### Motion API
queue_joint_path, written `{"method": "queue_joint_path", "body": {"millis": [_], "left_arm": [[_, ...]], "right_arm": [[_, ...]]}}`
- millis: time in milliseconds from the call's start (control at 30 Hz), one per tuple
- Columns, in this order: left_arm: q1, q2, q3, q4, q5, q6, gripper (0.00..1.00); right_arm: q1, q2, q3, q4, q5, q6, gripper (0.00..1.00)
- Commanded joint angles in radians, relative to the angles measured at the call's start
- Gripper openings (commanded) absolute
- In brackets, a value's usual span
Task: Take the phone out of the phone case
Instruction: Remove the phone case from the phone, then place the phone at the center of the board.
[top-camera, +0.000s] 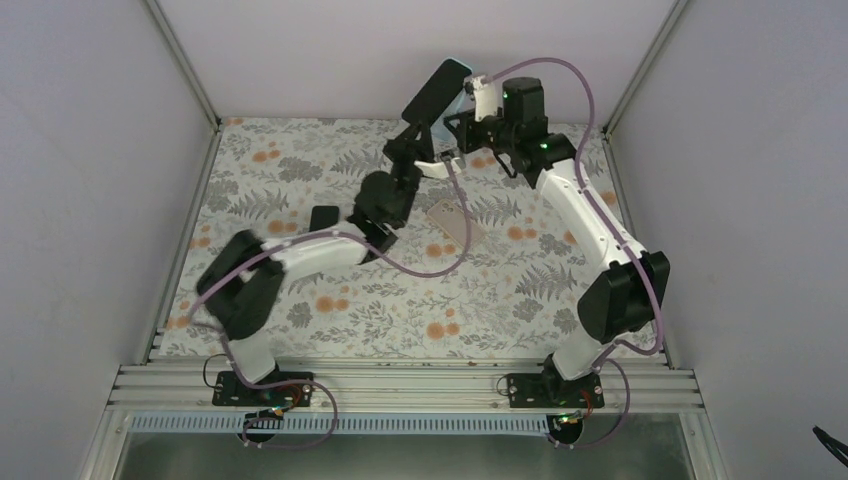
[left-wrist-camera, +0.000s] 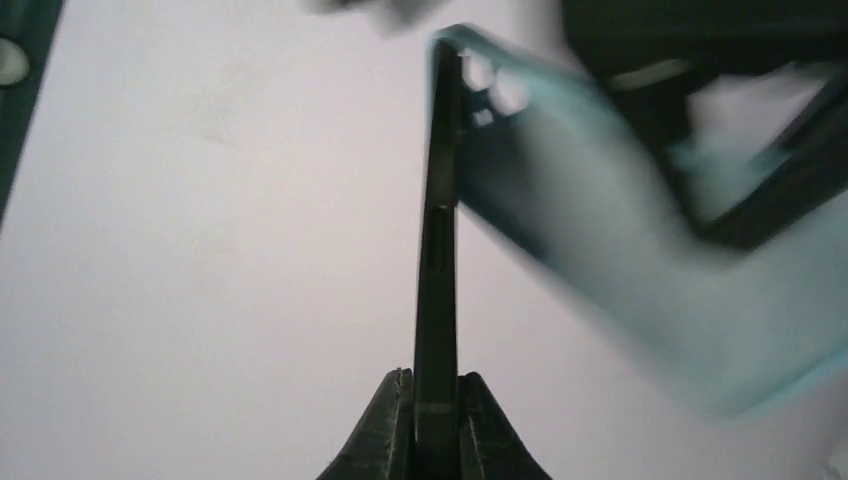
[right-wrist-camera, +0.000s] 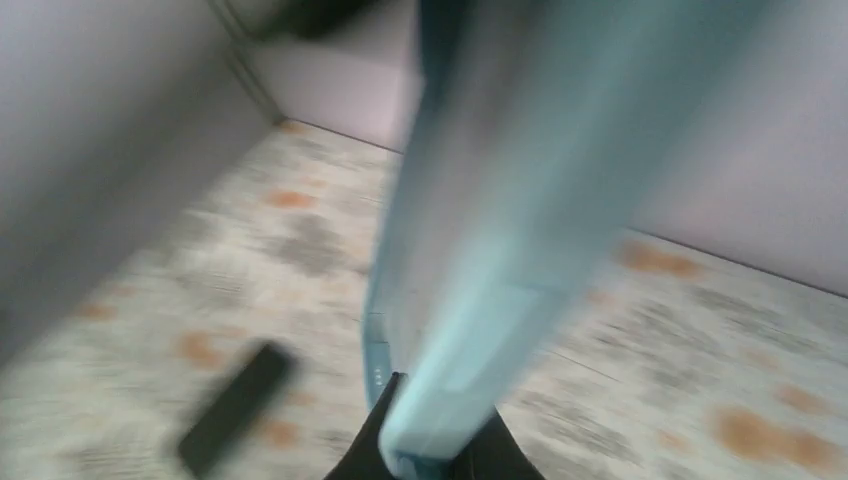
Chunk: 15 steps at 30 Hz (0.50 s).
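The black phone (top-camera: 436, 92) is held up in the air at the back of the table, with my left gripper (top-camera: 416, 130) shut on its lower end. In the left wrist view the phone (left-wrist-camera: 438, 250) stands edge-on between the jaws of the left gripper (left-wrist-camera: 437, 410). The light blue phone case (left-wrist-camera: 620, 230) swings away from it to the right and still meets the phone at the top corner. My right gripper (right-wrist-camera: 435, 455) is shut on the case (right-wrist-camera: 500, 200), which is blurred. From above, the case (top-camera: 463, 100) shows just right of the phone, beside the right gripper (top-camera: 472, 103).
A small black slab (top-camera: 323, 218) lies on the floral table cover left of centre and shows as well in the right wrist view, where the slab (right-wrist-camera: 235, 405) is blurred. A beige flat slab (top-camera: 449, 222) lies mid-table. White walls enclose the back and both sides.
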Motion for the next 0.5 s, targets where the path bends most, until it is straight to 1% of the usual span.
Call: {"method": "queue_joint_path", "body": {"millis": [0, 67, 100, 167, 233, 300, 400, 467], "left_arm": [[0.052, -0.299, -0.002, -0.438, 0.037, -0.101, 0.02], [0.061, -0.372, -0.094, -0.527, 0.03, -0.061, 0.02], [0.067, -0.406, -0.146, -0.54, 0.014, -0.039, 0.02], [0.075, -0.478, -0.255, -0.539, -0.007, -0.003, 0.02], [0.075, -0.529, -0.366, -0.487, -0.028, 0.038, 0.02], [0.072, -0.55, -0.453, -0.419, -0.047, 0.068, 0.02], [0.06, -0.513, -0.54, -0.321, -0.085, 0.094, 0.02], [0.048, -0.469, -0.592, -0.232, -0.097, 0.125, 0.02]], "right_arm": [[-0.046, 0.018, -0.102, -0.21, 0.538, -0.307, 0.03], [-0.089, 0.008, -0.12, -0.221, 0.563, -0.353, 0.03], [-0.112, 0.002, -0.127, -0.228, 0.553, -0.368, 0.03], [-0.158, -0.015, -0.149, -0.254, 0.473, -0.401, 0.03], [-0.196, -0.043, -0.169, -0.294, 0.349, -0.43, 0.03], [-0.221, -0.037, -0.178, -0.358, 0.212, -0.456, 0.03], [-0.233, 0.014, -0.197, -0.436, 0.044, -0.492, 0.03], [-0.235, 0.065, -0.2, -0.476, -0.014, -0.514, 0.03]]}}
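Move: The left hand still holds the phone by one end; the blue case, in the right fingers, is about 7 cm ahead and 7 cm right of it, level. From the right hand the phone's middle is roughly 4 cm ahead, 4 cm left and 5 cm up. The beige case lies some 33 cm below the right hand, 6 cm back and 1 cm right; the black phone on the table is 25 cm left of the left hand, 5 cm back, 36 cm below. Left hand swings the phone 11 cm left, down and back; right hand takes the case 16 cm right, down. ##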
